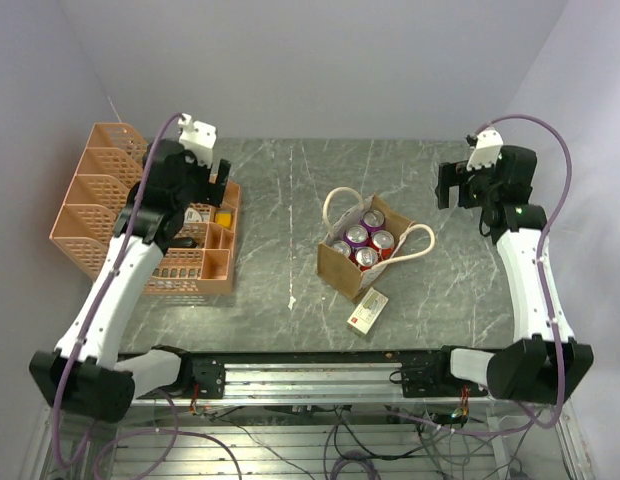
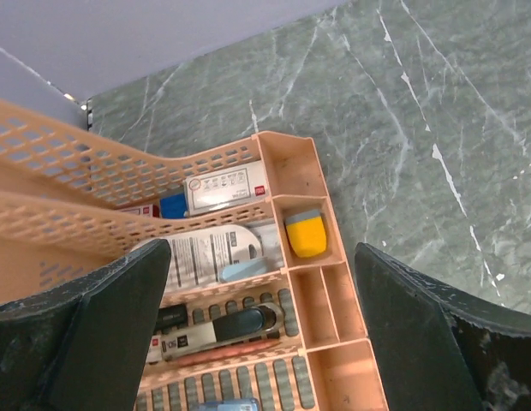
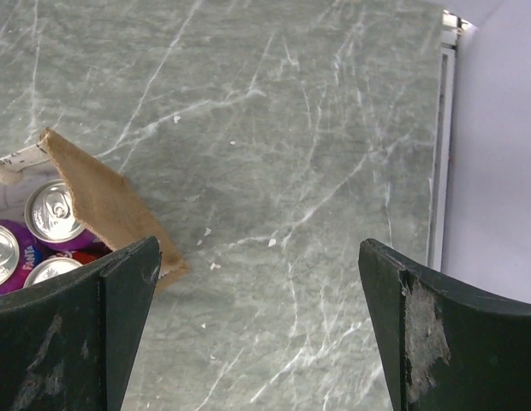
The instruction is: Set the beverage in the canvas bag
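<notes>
The tan canvas bag (image 1: 342, 266) with cream loop handles stands mid-table, and several purple and red beverage cans (image 1: 367, 238) stand upright inside it. In the right wrist view the bag's brown corner (image 3: 111, 201) and can tops (image 3: 53, 211) show at the left edge. My right gripper (image 1: 450, 186) is open and empty, raised above the bare table to the right of the bag. My left gripper (image 1: 216, 178) is open and empty, hovering over the orange mesh rack (image 1: 205, 268). No can shows outside the bag.
The orange rack's tray (image 2: 334, 291) holds a yellow item (image 2: 306, 235), a dark stapler-like tool (image 2: 240, 324) and packets. Tall orange mesh dividers (image 1: 95, 195) stand at the far left. A small flat box (image 1: 367, 310) lies on the table in front of the bag.
</notes>
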`<control>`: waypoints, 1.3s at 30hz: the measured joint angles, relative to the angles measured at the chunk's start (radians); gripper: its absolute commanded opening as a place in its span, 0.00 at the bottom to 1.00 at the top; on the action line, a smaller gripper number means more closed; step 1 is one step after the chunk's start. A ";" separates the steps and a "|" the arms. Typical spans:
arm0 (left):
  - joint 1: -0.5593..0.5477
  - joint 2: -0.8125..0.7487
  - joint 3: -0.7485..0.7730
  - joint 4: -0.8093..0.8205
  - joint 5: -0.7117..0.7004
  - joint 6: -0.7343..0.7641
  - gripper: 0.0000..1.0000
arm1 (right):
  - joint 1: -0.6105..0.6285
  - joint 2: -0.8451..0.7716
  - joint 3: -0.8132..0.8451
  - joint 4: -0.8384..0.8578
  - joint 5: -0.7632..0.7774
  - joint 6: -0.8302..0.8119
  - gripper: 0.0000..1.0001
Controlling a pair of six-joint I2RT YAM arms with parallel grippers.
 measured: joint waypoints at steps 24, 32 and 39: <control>0.032 -0.245 -0.211 0.152 0.054 -0.087 0.99 | 0.000 -0.304 -0.246 0.206 0.068 0.049 1.00; 0.032 -0.297 -0.240 0.171 0.124 -0.071 0.99 | -0.004 -0.400 -0.298 0.256 0.061 0.042 1.00; 0.051 -0.351 -0.253 0.168 0.135 -0.060 0.99 | -0.008 -0.415 -0.311 0.253 0.061 0.031 1.00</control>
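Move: The canvas bag, already holding the cans, lies from the right hand about 14 cm left, 12 cm back and 19 cm below. The white box is some 15 cm nearer the base than the bag and level with it sideways. From the left hand the bag is roughly 38 cm right, 11 cm back and 22 cm below. The yellow item in the organiser sits about 5 cm back and 2 cm right of that hand, 26 cm below. Both empty, open hands ease back about 6 cm and rise some 4 cm, tipping up 15–20 degrees, touching nothing. ##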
